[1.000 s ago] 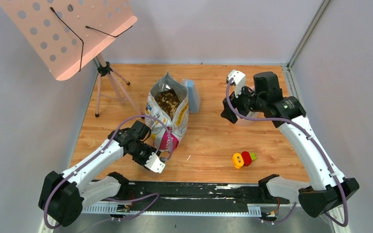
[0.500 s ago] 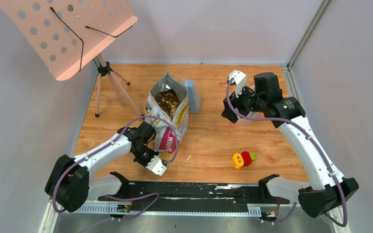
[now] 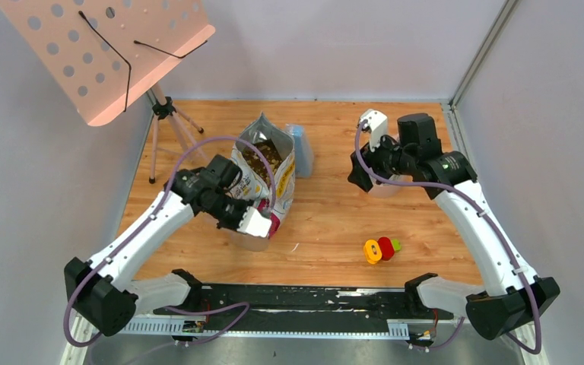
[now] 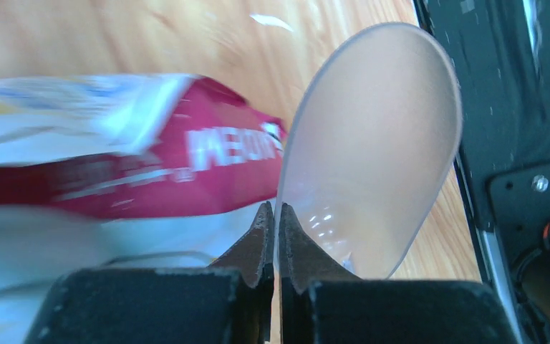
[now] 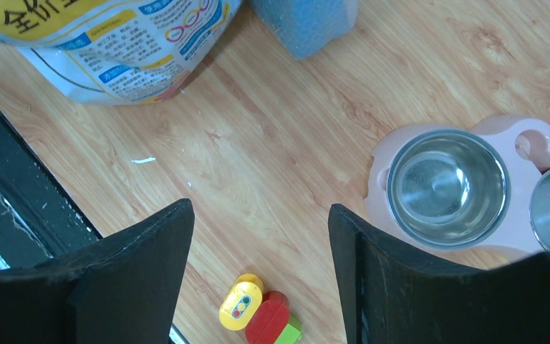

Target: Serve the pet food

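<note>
The pet food [image 3: 262, 156] is a brown heap inside the open printed bag [image 3: 265, 182], which stands mid-table. My left gripper [image 3: 249, 230] hangs beside the bag's magenta lower corner [image 4: 150, 165]. It is shut on the rim of a clear plastic cup [image 4: 379, 158], and the thin wall sits pinched between the jaws [image 4: 275, 215]. The cup [image 3: 247, 242] looks empty. My right gripper [image 3: 359, 176] is open and holds nothing [image 5: 259, 208]. It hovers above the pink stand [image 5: 379, 172] with two steel bowls [image 5: 447, 186]. In the top view the stand is mostly hidden under that arm.
A yellow, red and green toy [image 3: 380, 249] lies on the wood at the front right. A blue packet [image 3: 300, 148] leans behind the bag. A pink music stand [image 3: 106, 53] on a tripod occupies the back left. A black rail [image 3: 312, 296] runs along the near edge.
My left gripper closed on the cup's rim and carried it up and back, toward the bag. The right arm has barely moved.
</note>
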You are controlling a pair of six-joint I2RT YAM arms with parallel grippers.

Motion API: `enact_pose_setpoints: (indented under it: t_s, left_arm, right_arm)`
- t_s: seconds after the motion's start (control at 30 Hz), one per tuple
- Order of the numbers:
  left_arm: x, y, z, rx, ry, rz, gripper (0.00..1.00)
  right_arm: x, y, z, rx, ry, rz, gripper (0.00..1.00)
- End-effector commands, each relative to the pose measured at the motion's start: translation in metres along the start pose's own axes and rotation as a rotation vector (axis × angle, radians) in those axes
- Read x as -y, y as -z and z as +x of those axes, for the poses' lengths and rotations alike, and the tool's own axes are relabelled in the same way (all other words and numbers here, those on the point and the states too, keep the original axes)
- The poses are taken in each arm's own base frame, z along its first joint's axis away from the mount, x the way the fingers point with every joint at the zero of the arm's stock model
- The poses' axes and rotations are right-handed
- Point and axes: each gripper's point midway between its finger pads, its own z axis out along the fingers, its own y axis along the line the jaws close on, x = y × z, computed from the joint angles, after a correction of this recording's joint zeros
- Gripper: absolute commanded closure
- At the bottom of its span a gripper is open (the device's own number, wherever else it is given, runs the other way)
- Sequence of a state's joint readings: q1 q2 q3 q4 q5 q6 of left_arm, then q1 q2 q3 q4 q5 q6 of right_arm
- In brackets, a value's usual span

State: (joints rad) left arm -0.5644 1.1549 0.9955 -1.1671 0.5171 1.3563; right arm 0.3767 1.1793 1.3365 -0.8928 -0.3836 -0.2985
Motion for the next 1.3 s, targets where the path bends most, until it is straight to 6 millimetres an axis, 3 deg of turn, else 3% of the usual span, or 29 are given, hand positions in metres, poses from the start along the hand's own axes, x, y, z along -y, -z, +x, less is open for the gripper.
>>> enact_pose_setpoints:
  t_s: [0.0, 0.13, 0.27, 0.4, 0.5, 0.53, 0.6, 0.7, 0.77, 0.9, 0.97, 1.0, 1.13, 1.27]
  left_arm:
    - [-0.014, 0.040, -0.062, 0.184, 0.156, -0.040, 1.00]
    - [-0.057, 0.085, -0.119, 0.362, 0.222, -0.171, 1.00]
    - [-0.113, 0.132, -0.175, 0.566, 0.266, -0.330, 1.00]
    - [-0.152, 0.161, -0.211, 0.710, 0.357, -0.352, 1.00]
    - [-0.182, 0.169, -0.225, 0.817, 0.511, -0.369, 1.00]
    - [-0.191, 0.180, -0.235, 0.877, 0.563, -0.379, 1.00]
    - [-0.210, 0.191, -0.239, 0.928, 0.656, -0.428, 1.00]
    - [-0.249, 0.211, -0.220, 0.960, 0.854, -0.640, 1.00]
    - [-0.266, 0.226, -0.209, 0.996, 0.967, -0.751, 1.00]
    - [-0.277, 0.235, -0.232, 1.064, 0.989, -0.694, 1.00]
    - [-0.283, 0.236, -0.231, 1.064, 1.041, -0.711, 1.00]
    - [-0.286, 0.238, -0.228, 1.063, 1.068, -0.735, 1.00]
    - [-0.308, 0.265, -0.181, 1.037, 1.266, -1.053, 1.00]
    - [-0.324, 0.272, -0.171, 1.060, 1.320, -1.141, 1.00]
  right_arm:
    - [0.009, 0.004, -0.035, 0.088, -0.039, 0.019, 0.30]
    - [0.021, 0.012, -0.070, 0.167, -0.110, 0.021, 0.28]
    - [0.054, 0.055, -0.125, 0.392, -0.253, 0.012, 0.30]
    - [0.078, 0.089, -0.164, 0.553, -0.288, 0.045, 0.29]
    - [0.077, 0.103, -0.185, 0.639, -0.257, 0.047, 0.29]
    - [0.075, 0.106, -0.189, 0.658, -0.254, 0.040, 0.29]
    - [0.070, 0.111, -0.193, 0.693, -0.244, 0.024, 0.29]
    - [0.064, 0.113, -0.190, 0.718, -0.249, 0.014, 0.30]
    - [0.070, 0.111, -0.186, 0.726, -0.315, 0.050, 0.30]
    - [0.068, 0.099, -0.179, 0.692, -0.341, 0.006, 0.30]
    - [0.066, 0.097, -0.180, 0.685, -0.345, -0.013, 0.30]
    - [0.064, 0.097, -0.181, 0.686, -0.338, -0.021, 0.30]
    - [0.045, 0.099, -0.184, 0.685, -0.266, -0.086, 0.29]
    - [0.011, 0.082, -0.188, 0.652, -0.155, -0.162, 0.27]
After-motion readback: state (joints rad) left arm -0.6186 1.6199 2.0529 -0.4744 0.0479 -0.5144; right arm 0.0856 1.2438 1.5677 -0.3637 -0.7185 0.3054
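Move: The left hand, holding the clear scoop low beside the pet food bag, has the open right gripper about 30 cm to its right, 11 cm ahead and some 13 cm higher. The bag's middle is 12 cm ahead, 6 cm right and about level; the blue packet is 22 cm ahead, 15 cm right, 8 cm lower. For the right hand, the scoop is about 30 cm left, 12 cm back, 16 cm below; the nearer bowl is 13 cm ahead, 9 cm right, 23 cm below. Still pinching the scoop by its bowl rim, the left hand swings it up about 35 cm, first rising and going right, then mostly forward, towards the right gripper; its fingers turn from pointing down to level, forward-right. The open right hand rises nearly 20 cm and goes 7 cm forward, tipping up some 40 degrees until its fingers point level, forward-left. ##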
